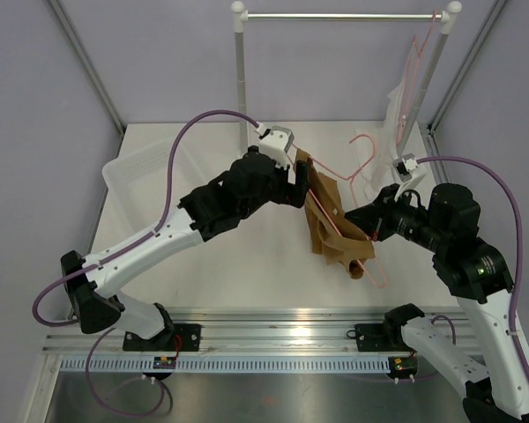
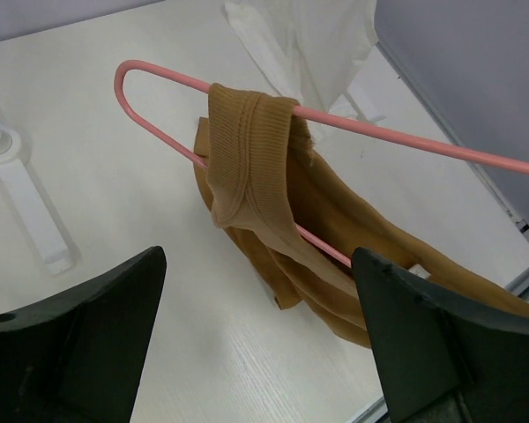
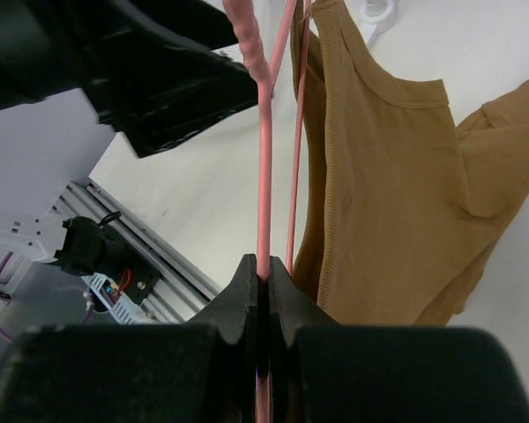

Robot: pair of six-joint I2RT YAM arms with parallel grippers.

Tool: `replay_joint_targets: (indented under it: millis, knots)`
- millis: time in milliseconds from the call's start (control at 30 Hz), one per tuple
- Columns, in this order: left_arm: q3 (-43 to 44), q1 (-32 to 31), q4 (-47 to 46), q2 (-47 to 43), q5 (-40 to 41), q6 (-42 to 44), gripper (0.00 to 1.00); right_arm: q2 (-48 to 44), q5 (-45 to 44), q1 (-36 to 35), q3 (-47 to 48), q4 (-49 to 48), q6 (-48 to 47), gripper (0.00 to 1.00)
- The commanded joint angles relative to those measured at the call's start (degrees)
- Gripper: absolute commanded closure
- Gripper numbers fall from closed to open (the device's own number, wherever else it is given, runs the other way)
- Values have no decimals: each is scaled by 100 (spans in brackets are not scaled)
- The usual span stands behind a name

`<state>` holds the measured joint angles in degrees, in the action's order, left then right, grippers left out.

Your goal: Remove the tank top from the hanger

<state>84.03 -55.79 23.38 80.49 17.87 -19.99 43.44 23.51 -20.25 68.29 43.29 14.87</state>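
Observation:
The tan-brown tank top [image 1: 333, 227] hangs bunched on the pink wire hanger [image 1: 363, 150], held above the table's middle. In the left wrist view one ribbed strap of the tank top [image 2: 247, 150] is draped over the hanger [image 2: 397, 137] near its rounded end. My left gripper [image 1: 301, 174] is at the garment's upper left. Its fingers [image 2: 88, 335] stand wide apart, so the left gripper [image 2: 257, 257] is open with nothing between them. My right gripper [image 3: 264, 271] is shut on the hanger [image 3: 264, 176] wire, with the tank top [image 3: 397, 194] hanging just to its left.
A white rack with an upright pole [image 1: 240, 75] stands at the back. On its right end hangs a second pink hanger with a white see-through garment [image 1: 404, 92]. A white plastic basket [image 1: 141, 172] sits at the left. The rack's white foot [image 2: 22, 189] lies on the table.

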Motion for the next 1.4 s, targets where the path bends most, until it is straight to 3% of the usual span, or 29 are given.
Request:
replay_joint_targets:
  millis: [0,67,100,300,533,800,1000,1067,1100,1200,1367]
  knots:
    - [211,-11,-605,81,217,258,13,-265,461,-40,53,-128,244,100]
    - [175,-11,-729,160,164,311,16,-292,541,-32,44,-119,262,100]
    - [184,-11,-755,204,225,303,26,-318,497,-32,35,-101,253,100]
    - [105,42,-879,310,402,285,50,-363,585,-32,-9,22,235,100]
    - [78,287,-791,222,919,110,100,-380,725,-32,-158,267,16,100]
    - [-404,1253,-45,-419,1738,-865,100,-450,1340,-32,-71,847,-555,100]
    - [-1019,1800,176,-1166,985,-1130,100,-1003,1876,-32,-280,165,-337,100]
    - [-1344,1791,89,-1464,545,-1182,100,-1310,2043,-32,-535,-792,-83,100]
    - [-1484,1791,-25,-1762,-136,-1192,100,-1416,2035,-40,-893,-1674,310,100]
    - [-2056,1616,-632,-2211,-1370,-1174,100,-1681,1667,-32,-1579,-3032,1049,100]
    - [-2486,439,-834,-2467,-1645,-753,100,-1261,465,-32,-2039,-5249,1728,100]
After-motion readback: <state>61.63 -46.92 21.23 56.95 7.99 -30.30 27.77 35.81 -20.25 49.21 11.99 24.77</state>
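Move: The near-end strap of the tank top, looped over the hanger's free arm, lies about 3 cm ahead of the open left hand, 1 cm to its right and 1 cm lower. From that hand, the hanger's hook is some 6 cm ahead and 11 cm right at similar height; the garment's body hangs about 7 cm back, 7 cm right and 10 cm below. From the right hand, already holding the hanger, the strap is roughly 9 cm ahead, 8 cm left and 2 cm lower. Easing forward about 2 cm, the left fingers close and pinch the strap, then the hand swings left and forward, turning counter-clockwise, before drawing back some 10 cm and slightly right as that turn unwinds. The right hand keeps its grip on the hanger, pulls back about 7 cm, dips, then rises and comes partly forward, tilting its fingers up. ##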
